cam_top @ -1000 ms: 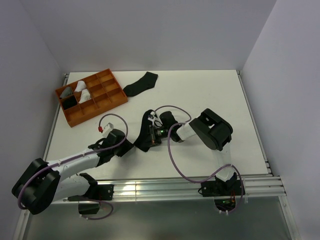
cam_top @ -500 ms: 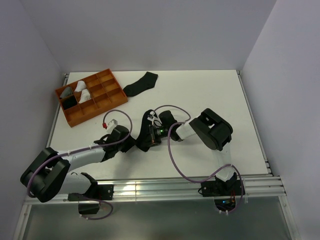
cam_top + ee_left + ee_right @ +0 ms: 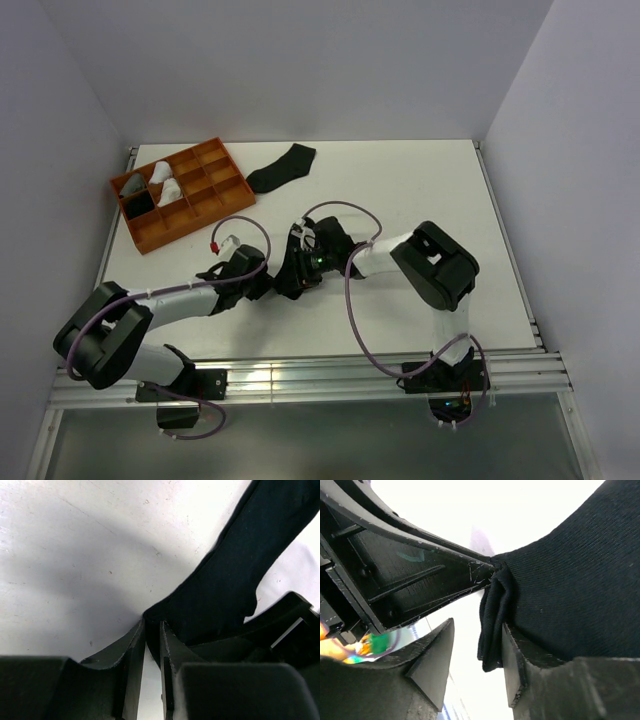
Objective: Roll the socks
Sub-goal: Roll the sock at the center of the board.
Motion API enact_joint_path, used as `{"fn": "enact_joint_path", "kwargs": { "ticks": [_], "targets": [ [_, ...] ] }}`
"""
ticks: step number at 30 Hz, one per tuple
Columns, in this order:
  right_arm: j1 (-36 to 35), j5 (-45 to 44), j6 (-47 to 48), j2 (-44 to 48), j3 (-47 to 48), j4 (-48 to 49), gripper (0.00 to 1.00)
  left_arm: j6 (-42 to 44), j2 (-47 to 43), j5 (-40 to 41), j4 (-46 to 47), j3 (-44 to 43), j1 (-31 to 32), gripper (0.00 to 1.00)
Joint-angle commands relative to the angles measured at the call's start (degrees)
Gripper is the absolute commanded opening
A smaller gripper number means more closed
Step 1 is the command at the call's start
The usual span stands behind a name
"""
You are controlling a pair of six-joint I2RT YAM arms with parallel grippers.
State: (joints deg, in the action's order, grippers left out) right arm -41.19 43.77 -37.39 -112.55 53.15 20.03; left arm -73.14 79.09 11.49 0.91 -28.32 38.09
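A black sock (image 3: 250, 555) lies mid-table between the two arms. My left gripper (image 3: 152, 626) has its jaws nearly together, and the tips pinch the sock's near corner. In the right wrist view a folded edge of the same sock (image 3: 492, 620) hangs between the jaws of my right gripper (image 3: 479, 625). That gripper is open: the fold rests against the right finger, with a clear gap to the left one. From above, the left gripper (image 3: 268, 283) and right gripper (image 3: 297, 270) meet at this sock. A second black sock (image 3: 282, 167) lies flat at the back.
An orange divided tray (image 3: 215, 200) stands at the back left with grey, white and black sock rolls in its left compartments. The left arm's cable loops over the table near the tray. The walls stand close on both sides.
The right gripper has gone from shut to open, with the sock's fold now between its jaws. The left gripper has moved right to the sock and closed on its corner.
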Motion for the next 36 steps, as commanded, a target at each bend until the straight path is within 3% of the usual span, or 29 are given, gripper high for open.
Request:
{"fn": "enact_joint_path", "kwargs": {
  "ticks": [1,9,12,15,16,18,19,23,27,30,36],
  "targets": [
    [-1.96,-10.77,7.93,4.88,1.87,-8.77,0.50,0.81,3.00,1.43,-11.19,0.37,0.41,0.24],
    [-8.54,-29.60,15.85,9.98,-0.15,-14.75,0.50,0.81,2.74,1.35,-12.95,-1.13,0.50,0.23],
    [-10.57,-35.76,17.17,9.90,-0.41,-15.81,0.43,0.90,2.74,1.26,-13.04,-1.48,0.50,0.23],
    [-11.37,-37.53,17.17,8.94,-0.50,-15.55,0.27,0.81,2.65,1.17,-13.30,-1.83,0.50,0.24],
    [-11.37,-37.44,17.00,8.67,-0.41,-15.46,0.16,0.81,2.47,1.26,-13.30,-1.83,0.50,0.23],
    [-11.19,-33.87,16.38,7.88,-0.15,-15.02,0.02,0.72,1.51,1.43,-13.30,-1.57,0.50,0.24],
    [-10.67,-32.27,15.95,7.79,0.03,-14.85,0.00,0.72,0.90,1.52,-13.30,-1.39,0.41,0.25],
    [-8.39,-22.08,12.09,7.61,-0.06,-12.39,0.00,0.81,-5.60,2.66,-12.77,-0.08,0.41,0.37],
    [-4.87,-12.67,5.94,7.44,-1.02,-7.29,0.00,-0.50,-12.45,2.67,-11.81,2.99,0.41,0.59],
    [-2.42,-7.22,1.01,6.21,-1.20,-3.79,0.00,-1.29,-16.33,1.62,-10.23,5.37,0.50,0.69],
    [0.23,-0.09,-8.83,1.46,-1.90,4.13,0.00,-2.62,-17.04,-0.15,-7.33,8.19,0.41,0.68]
  ]
}}
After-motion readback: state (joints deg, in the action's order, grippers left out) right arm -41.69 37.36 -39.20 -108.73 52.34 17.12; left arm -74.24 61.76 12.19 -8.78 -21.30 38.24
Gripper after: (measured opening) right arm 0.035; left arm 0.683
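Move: The left hand is already on the near-left corner of the center sock, right at its pads; the sock's middle lies about 6 cm ahead and 5 cm right. The right hand's half-open fingers straddle the folded near edge, about 1 cm to their left and 1 cm below, with the sock's middle some 8 cm ahead and 1 cm right. From the left hand, the other dark sock is roughly 31 cm ahead and 2 cm right, the tray 25 cm ahead and 24 cm left. The left fingers keep the sock's corner pinched in place while the right hand, nearly on the spot, tips its fingers down and rolls its forward side up, some 30 degrees in all, sinks about 1 cm and closes on the fold. Gripping it, the right hand rolls back the other way, forward side down, rising about 2 cm and easing a centimetre forward; meanwhile the left fingers open wide, let go and draw back and left about 5 cm, lifting slightly. ##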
